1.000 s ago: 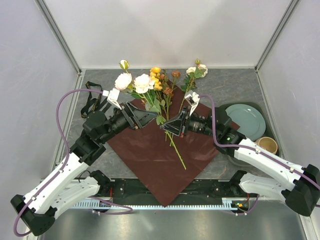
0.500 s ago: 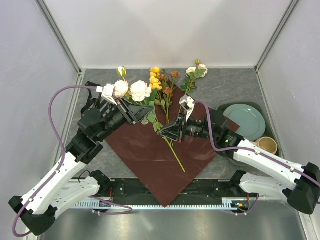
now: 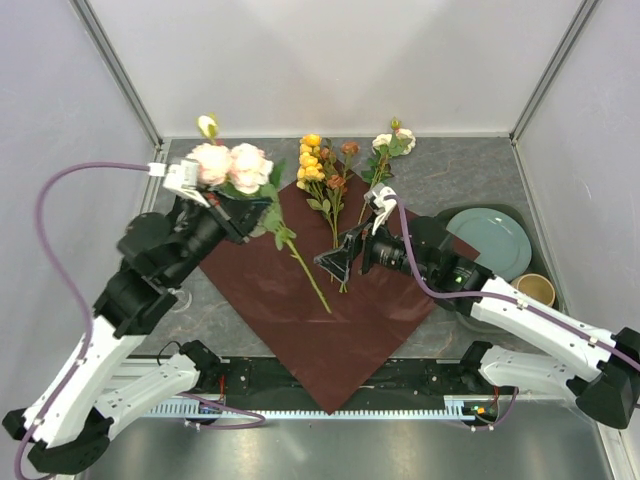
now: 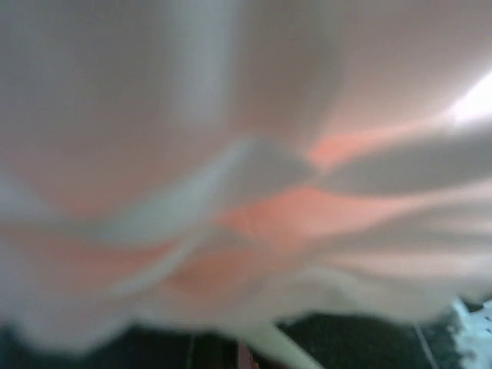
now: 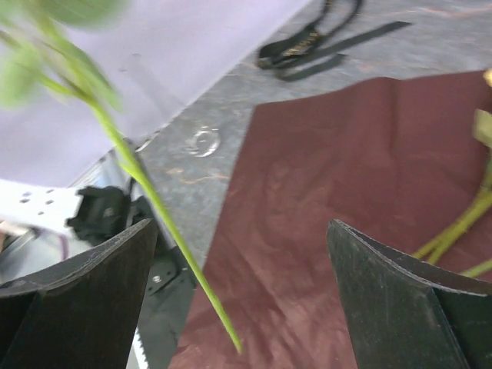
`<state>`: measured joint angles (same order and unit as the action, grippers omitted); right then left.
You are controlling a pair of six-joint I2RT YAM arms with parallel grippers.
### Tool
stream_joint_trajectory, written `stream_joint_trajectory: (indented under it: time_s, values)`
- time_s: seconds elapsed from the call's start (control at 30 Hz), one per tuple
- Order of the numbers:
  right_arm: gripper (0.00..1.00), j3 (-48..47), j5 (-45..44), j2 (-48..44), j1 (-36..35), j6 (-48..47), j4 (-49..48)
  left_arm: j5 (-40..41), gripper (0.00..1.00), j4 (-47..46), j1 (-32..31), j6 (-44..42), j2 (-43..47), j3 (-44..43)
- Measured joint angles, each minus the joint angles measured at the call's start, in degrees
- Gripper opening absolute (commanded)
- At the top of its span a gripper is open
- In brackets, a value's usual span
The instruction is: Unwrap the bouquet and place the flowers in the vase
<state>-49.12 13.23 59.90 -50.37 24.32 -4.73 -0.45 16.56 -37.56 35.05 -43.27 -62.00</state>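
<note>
The bouquet lies unwrapped. Its maroon paper point(image 3: 330, 330) is spread flat on the table. My left gripper point(image 3: 237, 208) is shut on the stem of the pink and cream roses point(image 3: 230, 165), raised at the left, and the green stem point(image 3: 305, 275) slants down over the paper. Blurred petals point(image 4: 246, 154) fill the left wrist view and hide the jaws. My right gripper point(image 3: 336, 268) point(image 5: 242, 307) stands wide open above the paper, with that stem point(image 5: 165, 223) crossing near its left finger untouched. Yellow point(image 3: 312, 162), rust point(image 3: 349, 149) and cream-white flowers point(image 3: 392, 141) lie on the paper's far corner. A small clear glass vase point(image 5: 204, 141) sits left of the paper.
A pale green plate point(image 3: 492, 243) and a beige mug point(image 3: 535, 290) stand at the right on a dark mat. The black ribbon point(image 5: 319, 38) lies on the grey table at the back left. White walls close in the back and both sides.
My left gripper closed on the rose stem and carried it up and to the left. My right gripper let go of the stems and opened wide.
</note>
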Motion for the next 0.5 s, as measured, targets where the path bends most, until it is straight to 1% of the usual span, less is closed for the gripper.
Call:
stream_joint_trajectory:
  time_s: [0.07,0.2,0.33,0.5]
  values:
    - [0.98,-0.3,-4.6,-0.4,0.0,-0.7,2.9,4.3,0.02,3.9,0.0,-5.7,0.9,-5.0]
    - [0.98,-0.5,-9.0,-0.6,0.0,-1.8,6.3,14.2,0.02,9.7,0.0,-16.5,1.6,-15.3]
    - [0.98,-0.6,-10.6,0.3,0.0,-2.1,7.6,24.7,0.02,12.6,0.2,-26.8,1.6,-26.1]
    - [0.98,-0.7,-10.6,2.6,0.0,-2.1,8.9,34.7,0.02,14.0,0.2,-36.3,1.6,-33.4]
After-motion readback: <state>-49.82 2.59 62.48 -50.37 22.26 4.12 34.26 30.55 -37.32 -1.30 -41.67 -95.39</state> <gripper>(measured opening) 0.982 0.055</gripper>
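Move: Off to the left hand's left, about 28 cm and roughly level fore and aft, stands the glass vase for the pink roses already held, its middle some 29 cm lower. The black ribbon lies about 28 cm farther out than the vase; the opened wrapper centres some 12 cm right of that hand and 8 cm ahead. From the empty right hand, the yellow flowers lie about 27 cm ahead, 3 cm left and 28 cm down. Swinging the pink roses clear of the wrapper, the left hand sweeps fast some 19 cm left and 16 cm up, easing back a little, its fingers still shut on the stem while they turn counter-clockwise about 40 degrees and tip upward. The right hand, already wide open, sinks about 5 cm and edges forward and right, its fingertips tipping down. ##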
